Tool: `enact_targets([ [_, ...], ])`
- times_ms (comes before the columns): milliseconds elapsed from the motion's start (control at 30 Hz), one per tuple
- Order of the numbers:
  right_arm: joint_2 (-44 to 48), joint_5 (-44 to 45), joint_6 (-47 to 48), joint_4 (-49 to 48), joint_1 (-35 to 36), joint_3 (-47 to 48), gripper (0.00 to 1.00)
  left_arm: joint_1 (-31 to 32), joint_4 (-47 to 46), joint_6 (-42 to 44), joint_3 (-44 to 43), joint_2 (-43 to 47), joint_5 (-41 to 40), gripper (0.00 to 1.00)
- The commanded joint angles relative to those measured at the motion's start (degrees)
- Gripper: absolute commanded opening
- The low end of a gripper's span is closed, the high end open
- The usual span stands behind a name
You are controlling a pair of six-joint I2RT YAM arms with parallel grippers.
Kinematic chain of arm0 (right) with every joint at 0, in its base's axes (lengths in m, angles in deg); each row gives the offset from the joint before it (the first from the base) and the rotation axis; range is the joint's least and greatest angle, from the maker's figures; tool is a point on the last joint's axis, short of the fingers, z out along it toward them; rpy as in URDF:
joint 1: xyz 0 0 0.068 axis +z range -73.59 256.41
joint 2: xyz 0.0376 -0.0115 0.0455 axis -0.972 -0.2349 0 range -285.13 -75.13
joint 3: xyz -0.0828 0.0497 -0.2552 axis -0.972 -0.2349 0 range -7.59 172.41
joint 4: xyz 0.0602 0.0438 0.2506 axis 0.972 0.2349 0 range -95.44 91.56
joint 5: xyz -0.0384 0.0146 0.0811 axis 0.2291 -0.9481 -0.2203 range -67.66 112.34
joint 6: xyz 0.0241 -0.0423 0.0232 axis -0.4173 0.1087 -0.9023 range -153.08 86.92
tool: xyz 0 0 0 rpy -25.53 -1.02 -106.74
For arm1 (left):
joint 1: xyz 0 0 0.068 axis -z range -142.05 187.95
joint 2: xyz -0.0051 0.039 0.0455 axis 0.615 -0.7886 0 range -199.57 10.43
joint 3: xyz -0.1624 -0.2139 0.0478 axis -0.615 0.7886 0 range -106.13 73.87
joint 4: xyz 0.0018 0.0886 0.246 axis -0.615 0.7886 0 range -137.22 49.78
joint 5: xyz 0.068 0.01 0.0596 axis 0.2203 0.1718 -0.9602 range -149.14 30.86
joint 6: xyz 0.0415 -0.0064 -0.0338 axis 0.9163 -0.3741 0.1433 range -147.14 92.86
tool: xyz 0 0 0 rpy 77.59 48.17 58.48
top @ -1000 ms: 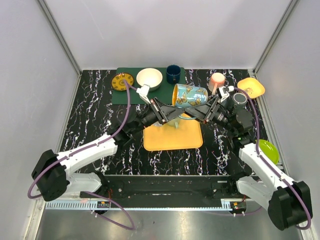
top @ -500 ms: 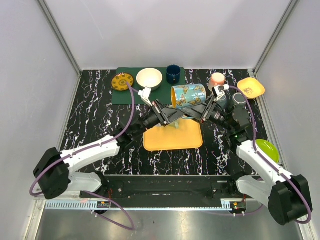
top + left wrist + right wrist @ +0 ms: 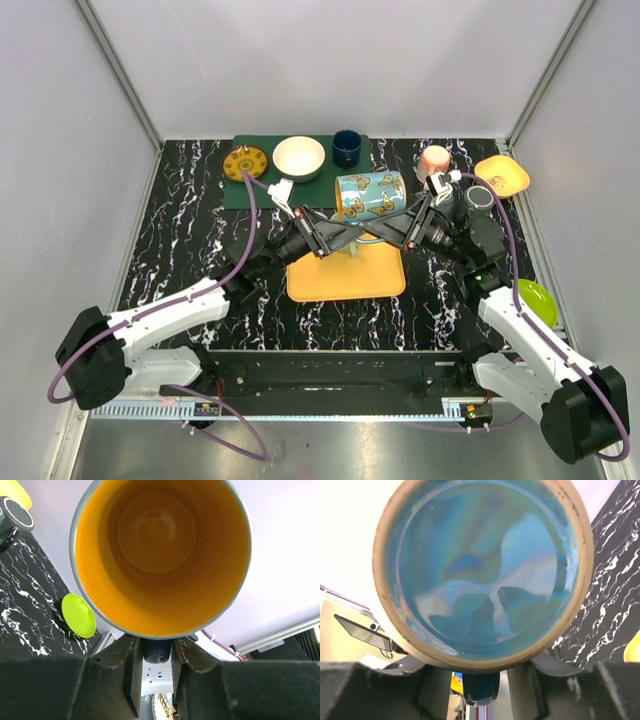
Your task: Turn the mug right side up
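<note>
The mug [image 3: 372, 193], light blue with butterflies and a yellow inside, hangs on its side above the orange mat [image 3: 345, 275], mouth to the left. My left gripper [image 3: 340, 234] is shut on the mug's dark handle from below; in the left wrist view the mug's mouth [image 3: 160, 555] fills the frame and the left gripper [image 3: 157, 652] pinches the handle. My right gripper [image 3: 392, 232] comes in from the other side. In the right wrist view the mug's base [image 3: 480, 570] faces me. The right gripper [image 3: 479, 686] straddles the handle [image 3: 481, 690], a thin gap on each side.
At the back stand a green mat [image 3: 240, 190] with a patterned plate [image 3: 245, 163], a white bowl [image 3: 299, 156] and a dark blue cup [image 3: 347, 147]. On the right are a pink cup [image 3: 434, 160], a grey mug [image 3: 478, 198], an orange bowl [image 3: 503, 175] and a green plate [image 3: 535, 300].
The mug has drifted a little left, levelling onto its side. My right jaws have narrowed around the handle. The left grip is unchanged.
</note>
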Motion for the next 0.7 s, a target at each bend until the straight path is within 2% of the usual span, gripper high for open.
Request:
enact_targets([
  [0,0.5,0.4,2.4,-2.8,-0.3,3.9,0.43,0.3,-10.4,-1.0,-0.4,3.2,5.2,0.0],
  [133,-1.5,-1.9,0.5,-6.4,-0.3,4.4,0.26,0.3,-11.8,-2.1,0.0,2.6,6.7,0.0],
  [167,-2.1,-2.4,0.1,-6.7,-0.3,4.7,0.16,0.3,-11.8,-2.2,0.2,2.7,6.9,0.0],
  [267,-3.0,-3.9,-0.3,-7.0,-0.4,5.1,0.0,0.3,-11.9,-2.2,0.5,2.8,7.2,0.0],
  [367,-2.7,-5.5,1.3,-4.5,-0.4,6.0,0.0,0.3,-12.0,-1.5,0.0,2.7,8.0,0.0],
  [433,-1.0,-3.9,6.8,3.9,-0.3,7.0,0.0,0.2,-11.5,-1.4,0.2,2.9,7.7,0.01],
  [467,1.4,-2.7,8.7,6.3,-0.3,7.2,0.0,0.0,-11.3,-1.2,0.7,3.1,7.3,0.06],
  [500,2.5,-1.5,10.1,8.0,-0.3,7.5,0.0,-0.1,-11.7,-1.2,1.3,3.3,6.9,0.23],
  [567,4.4,-1.2,12.4,11.2,-0.3,8.0,0.0,-0.4,-13.1,-1.5,2.9,3.9,5.9,0.39],
  [600,4.8,-1.3,12.7,11.7,-0.3,8.5,0.0,-0.7,-13.6,-1.7,3.3,4.2,5.8,0.51],
  [667,5.4,-1.3,12.7,12.1,-0.3,9.0,0.0,-1.3,-14.2,-2.1,4.2,4.7,5.3,0.56],
])
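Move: The mug hangs sideways in the air, mouth to the left, its handle already pinched by the left fingers. The handle also lies between the right hand's still-open fingers, about 1 cm to their left at the same height and depth. The mug's body is some 4 cm ahead of the right hand and 4 cm above it. Some 30 cm below, the tray's middle is about 11 cm ahead and 3 cm left; the green mug stands about 16 cm ahead, 3 cm left and 27 cm lower. The right fingers close on the mug's handle, pinching it while the hand rises about 1 cm. With that grip kept, the left fingers then open to let go of the handle. Only at the end do both hands draw back roughly 1 cm, the right wrist rolling some 5 degrees so that its left side dips. ##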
